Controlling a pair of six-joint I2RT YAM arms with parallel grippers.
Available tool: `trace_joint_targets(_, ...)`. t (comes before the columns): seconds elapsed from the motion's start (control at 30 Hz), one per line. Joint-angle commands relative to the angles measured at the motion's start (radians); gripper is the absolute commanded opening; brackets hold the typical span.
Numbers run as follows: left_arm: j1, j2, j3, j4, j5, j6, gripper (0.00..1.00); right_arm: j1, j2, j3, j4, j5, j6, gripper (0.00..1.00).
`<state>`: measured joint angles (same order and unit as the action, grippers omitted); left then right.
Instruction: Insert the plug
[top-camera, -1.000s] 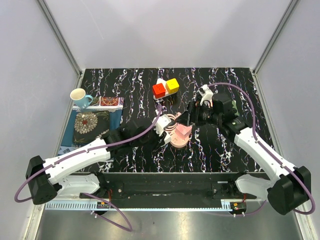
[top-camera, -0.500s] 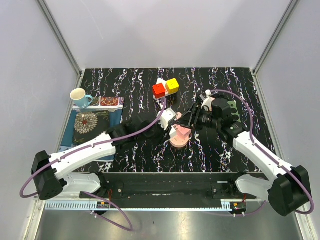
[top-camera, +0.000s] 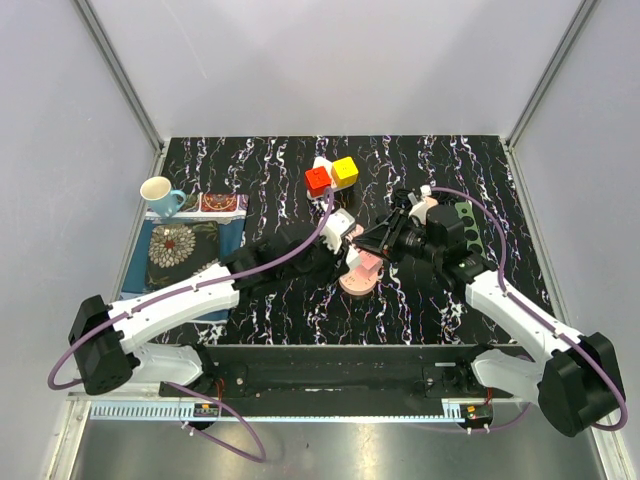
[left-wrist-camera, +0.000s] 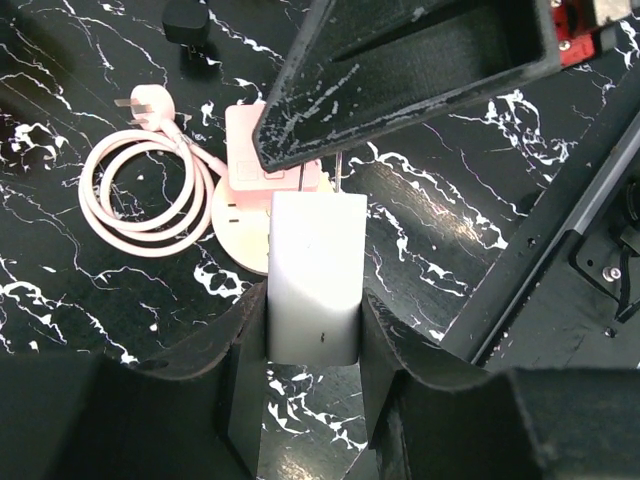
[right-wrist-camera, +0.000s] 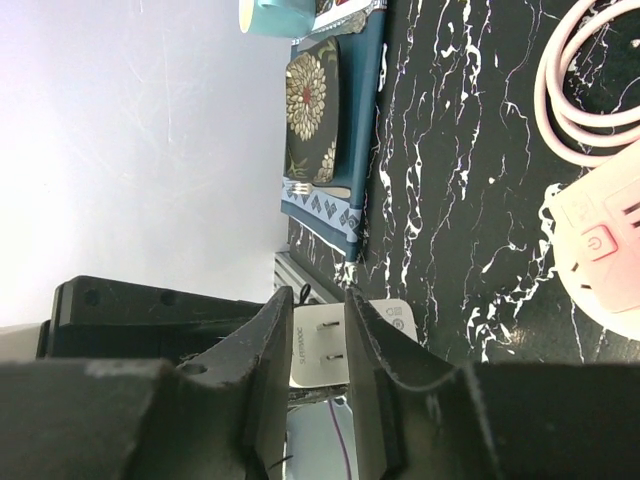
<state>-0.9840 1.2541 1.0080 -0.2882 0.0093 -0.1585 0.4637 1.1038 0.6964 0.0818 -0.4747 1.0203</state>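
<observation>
My left gripper is shut on a white plug, whose two metal prongs point away over the pink power strip. In the top view the plug hangs just above the strip. My right gripper faces it from the right. One right finger lies across the strip just past the prongs. In the right wrist view the plug's pronged face shows through the narrow gap of my right gripper; the jaws touch neither prong.
The strip's pink cable coil lies left of it, a small black adapter beyond. Red and yellow blocks sit at the back centre. A teal mug and a patterned cloth lie on the left.
My right gripper has turned beside the plug and its jaws have narrowed a lot. The left arm has carried the plug up and right over the strip.
</observation>
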Motion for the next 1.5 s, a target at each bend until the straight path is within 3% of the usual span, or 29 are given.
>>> trace_joint_targets(0.0, 0.002, -0.004, 0.043, 0.113, -0.068, -0.044, 0.0, 0.007, -0.025, -0.005, 0.075, 0.022, 0.052, 0.32)
trace_joint_targets(0.17, 0.007, -0.01, 0.03, 0.15, -0.129, -0.09, 0.0, 0.007, -0.035, -0.009, 0.059, 0.033, 0.057, 0.31)
trace_joint_targets(0.67, 0.008, 0.002, 0.0, 0.23, -0.061, -0.095, 0.0, 0.007, 0.007, -0.023, 0.157, 0.01, 0.1, 0.25)
trace_joint_targets(0.73, 0.008, -0.004, -0.006, 0.231, -0.078, -0.095, 0.0, 0.006, 0.01, -0.021, 0.161, 0.005, 0.103, 0.16)
trace_joint_targets(0.77, 0.008, -0.007, -0.006, 0.23, -0.089, -0.096, 0.0, 0.007, 0.011, -0.02, 0.161, 0.005, 0.106, 0.06)
trace_joint_targets(0.83, 0.008, -0.016, -0.016, 0.231, -0.12, -0.101, 0.21, 0.009, 0.007, -0.023, 0.161, 0.008, 0.106, 0.0)
trace_joint_targets(0.97, 0.008, -0.061, -0.077, 0.312, -0.143, -0.09, 0.51, 0.007, -0.018, -0.034, 0.177, 0.033, 0.154, 0.0)
trace_joint_targets(1.03, 0.008, -0.103, -0.141, 0.354, -0.17, -0.085, 0.79, 0.007, -0.038, -0.043, 0.19, 0.057, 0.178, 0.0)
trace_joint_targets(1.13, 0.008, -0.177, -0.244, 0.46, -0.204, -0.066, 0.98, 0.007, -0.065, -0.038, 0.179, 0.09, 0.21, 0.0)
trace_joint_targets(1.37, 0.008, -0.317, -0.546, 0.958, -0.181, 0.042, 0.99, 0.007, -0.143, -0.051, 0.165, 0.169, 0.314, 0.0)
trace_joint_targets(1.47, 0.008, -0.328, -0.58, 1.055, -0.16, 0.071, 0.99, 0.007, -0.16, -0.051, 0.162, 0.168, 0.345, 0.0)
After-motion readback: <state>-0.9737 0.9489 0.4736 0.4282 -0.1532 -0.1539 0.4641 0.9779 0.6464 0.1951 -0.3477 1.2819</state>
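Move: The left hand already holds the white plug by its rear end, prongs outward; the open right fingers wait some 5 cm ahead and 5 cm to the right. From the right hand, the plug's middle is about 2 cm back, 3 cm left and just below. From the left hand, the pink cube is roughly 3 cm ahead, 6 cm right and 7 cm below, and the pink coil 8 cm ahead, straight in front, 12 cm below. The right fingers close almost fully on the white plug's prong end, after the left hand has eased it about 2 cm forward to them. Then the left fingers let go, opening wide, and back off about 4 cm to the left, tilting up some 30 degrees, while the right hand keeps its pinch and lifts about 4 cm. ##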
